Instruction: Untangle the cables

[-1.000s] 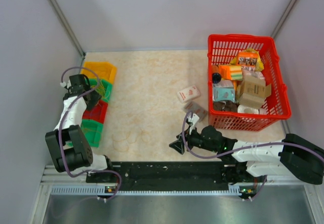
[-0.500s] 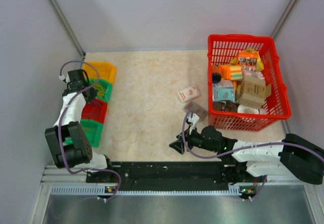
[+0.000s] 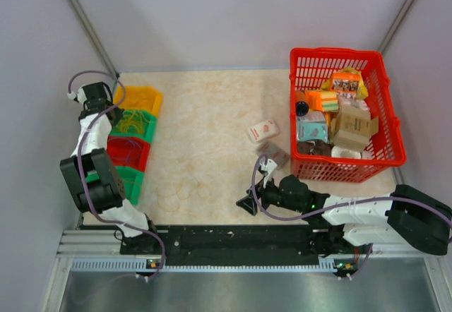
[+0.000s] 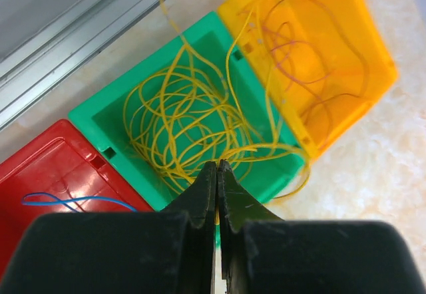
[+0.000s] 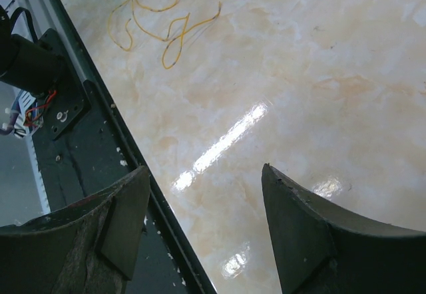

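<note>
A tangle of thin yellow cables (image 4: 180,118) fills the green bin (image 4: 113,118), with a few strands trailing over its rim. My left gripper (image 4: 217,164) hangs above that bin's edge, shut on yellow strands that converge at its tips. From above, the left gripper (image 3: 111,117) sits at the far left beside the cables (image 3: 133,123). Orange and reddish cables (image 4: 299,61) lie in the yellow bin (image 4: 373,74). More yellow cables (image 5: 153,14) lie loose on the table, also visible from above as faint loops (image 3: 180,193). My right gripper (image 5: 205,169) is open and empty above bare table, low near the front rail (image 3: 247,204).
A red bin (image 4: 46,167) holds a blue strand (image 4: 66,201). Another green bin (image 3: 128,182) stands nearer me. A red basket (image 3: 346,165) of packages stands at the right, two small boxes (image 3: 263,130) beside it. A black base rail (image 5: 80,147) runs by the right gripper.
The left gripper closed over the green bin, then moved toward the far wall with yellow strands pinched. The right arm stayed still.
</note>
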You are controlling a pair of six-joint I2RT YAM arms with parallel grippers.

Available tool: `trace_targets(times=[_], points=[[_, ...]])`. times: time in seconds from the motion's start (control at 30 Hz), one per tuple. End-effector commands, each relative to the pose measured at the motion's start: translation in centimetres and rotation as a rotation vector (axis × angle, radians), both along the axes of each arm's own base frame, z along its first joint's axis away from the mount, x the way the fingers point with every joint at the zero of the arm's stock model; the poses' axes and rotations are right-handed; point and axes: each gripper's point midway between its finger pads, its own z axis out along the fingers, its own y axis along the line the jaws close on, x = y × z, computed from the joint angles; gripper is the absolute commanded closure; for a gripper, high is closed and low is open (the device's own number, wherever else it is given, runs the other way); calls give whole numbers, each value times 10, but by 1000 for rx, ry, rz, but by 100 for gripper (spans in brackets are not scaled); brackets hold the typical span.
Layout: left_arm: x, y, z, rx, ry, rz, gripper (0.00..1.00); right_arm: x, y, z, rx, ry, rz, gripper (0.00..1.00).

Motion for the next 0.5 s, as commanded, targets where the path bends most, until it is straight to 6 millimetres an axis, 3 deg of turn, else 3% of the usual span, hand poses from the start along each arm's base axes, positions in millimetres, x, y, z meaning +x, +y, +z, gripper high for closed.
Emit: trace_targets(times=[0.0, 0.13, 0.23, 0.3, 0.37, 0.47], points=[[-1, 18, -19, 3, 48, 68, 100, 5, 13, 22, 55, -31, 0, 33], [-6, 34, -29, 3, 96, 114, 100, 5, 12, 21, 54, -32, 2, 33], [-8, 33, -25, -41, 119, 125, 100, 4, 11, 21, 56, -31, 1, 33], [-13, 31, -15, -49, 117, 140, 84, 5, 12, 22, 59, -33, 1, 33], [-20, 30, -4, -53, 92, 164, 53, 4, 12, 21, 55, -30, 1, 33], [-35, 16, 24, -49, 23, 133, 25, 4, 11, 21, 56, -31, 1, 33]])
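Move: The left hand holds a yellow cable above the green bin; the yellow tangle in it lies about 10 cm below and some 2 cm ahead. The yellow bin's middle is roughly 12 cm ahead and 11 cm below the hand, the red bin's about 9 cm back at the same depth. From the idle right hand the tangle is some 30 cm forward, 45 cm left and slightly lower. Down first, about 5 cm, the left hand lowers the held cable towards the tangle in the green bin while easing some 2.5 cm left and a little back, the fingers tipping about 10 degrees more downward. At the bottom the fingers open past halfway and let go of the cable, and the hand starts up again by 1 to 2 cm. ##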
